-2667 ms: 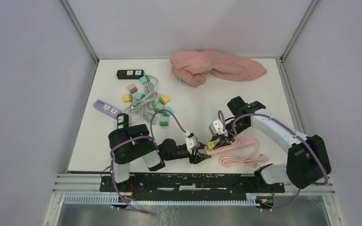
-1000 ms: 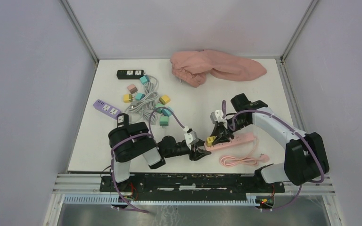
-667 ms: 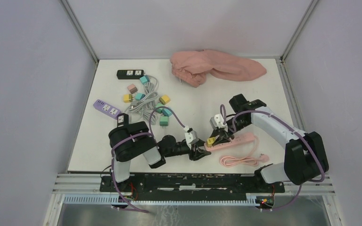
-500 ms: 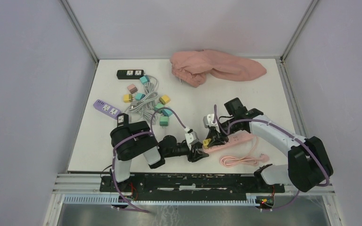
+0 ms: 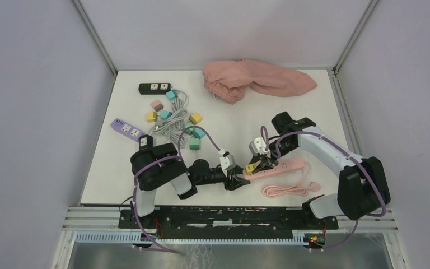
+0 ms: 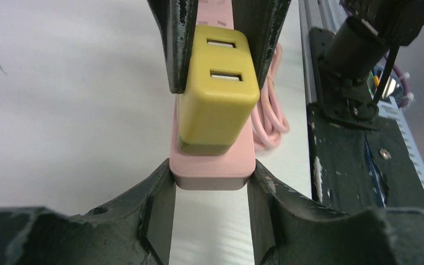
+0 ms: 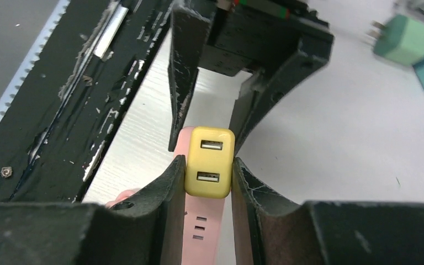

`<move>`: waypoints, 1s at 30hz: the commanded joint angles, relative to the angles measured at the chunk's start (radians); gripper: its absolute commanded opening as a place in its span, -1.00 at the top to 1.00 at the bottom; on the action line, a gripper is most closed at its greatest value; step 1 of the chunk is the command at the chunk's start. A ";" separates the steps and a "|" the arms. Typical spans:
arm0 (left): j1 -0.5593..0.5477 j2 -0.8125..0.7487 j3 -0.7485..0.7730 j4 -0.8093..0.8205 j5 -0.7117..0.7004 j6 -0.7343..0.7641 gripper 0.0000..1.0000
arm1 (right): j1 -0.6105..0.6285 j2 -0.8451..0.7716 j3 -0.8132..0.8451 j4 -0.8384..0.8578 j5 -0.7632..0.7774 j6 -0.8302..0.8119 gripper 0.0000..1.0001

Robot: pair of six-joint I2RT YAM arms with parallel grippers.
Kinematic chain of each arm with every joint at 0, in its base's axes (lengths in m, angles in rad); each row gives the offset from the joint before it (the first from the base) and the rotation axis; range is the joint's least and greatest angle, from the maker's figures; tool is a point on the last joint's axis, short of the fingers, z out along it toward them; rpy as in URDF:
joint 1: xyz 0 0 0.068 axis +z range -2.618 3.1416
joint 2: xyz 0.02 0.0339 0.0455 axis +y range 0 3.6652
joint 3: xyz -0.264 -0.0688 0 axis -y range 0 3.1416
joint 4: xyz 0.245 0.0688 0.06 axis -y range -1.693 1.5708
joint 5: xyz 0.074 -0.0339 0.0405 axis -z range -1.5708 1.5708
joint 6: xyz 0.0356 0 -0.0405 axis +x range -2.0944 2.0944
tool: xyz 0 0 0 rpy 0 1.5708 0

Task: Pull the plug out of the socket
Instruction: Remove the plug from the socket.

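Observation:
A yellow plug (image 5: pixel 251 166) with two USB ports stands in the left end of a pink socket strip (image 5: pixel 283 166) held just over the table near the front edge. My right gripper (image 5: pixel 256 163) is shut on the plug (image 7: pixel 208 163), a finger pressed against each side. My left gripper (image 5: pixel 236 180) is shut on the end of the strip (image 6: pixel 212 165), just below the plug (image 6: pixel 218 94). No gap shows between the plug and the strip (image 7: pixel 201 226).
The strip's pink cord (image 5: pixel 283 191) coils by the front rail (image 5: pixel 229 216). A pink cloth (image 5: pixel 257 78) lies at the back. At the back left are a black power strip (image 5: pixel 154 87), a purple one (image 5: pixel 126 129), and several coloured plugs on grey cables (image 5: pixel 173 120).
The right gripper swung left with the plug and strip half a second ago, then came back right. Both grips stayed as they were.

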 commanded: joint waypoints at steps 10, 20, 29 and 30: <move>0.041 0.035 -0.023 -0.103 -0.093 -0.049 0.94 | -0.017 -0.135 -0.074 0.487 -0.028 0.732 1.00; 0.048 0.025 -0.029 -0.099 -0.095 -0.054 0.94 | -0.042 -0.016 0.127 -0.275 -0.142 -0.044 0.99; 0.049 -0.058 -0.080 -0.108 -0.205 -0.106 -0.55 | -0.093 -0.048 0.130 -0.107 -0.148 0.245 0.93; 0.048 -0.075 -0.086 -0.114 -0.213 -0.107 -0.63 | -0.099 -0.051 0.128 -0.087 -0.145 0.275 0.93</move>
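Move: The yellow plug is right in the right hand's closed fingers, still on the pink power strip, whose middle lies about 8 cm to that hand's right, 1 cm back and 5 cm below. From the left hand, which grips the strip's left end, the plug stands roughly 3 cm to the right, 3 cm ahead and 3 cm higher. The looped pink cable lies some 11 cm right of the right hand, 8 cm back and 8 cm below. The yellow plug, kept pinched in the right fingers, is worked left, then forward, then back while being drawn up about 4 cm out of the strip, the hand rocking by some 15 degrees. The left hand takes the strip's end down about 4 cm and slightly left, tilting it, holds there, then opens its fingers and lets go, easing left and forward. ##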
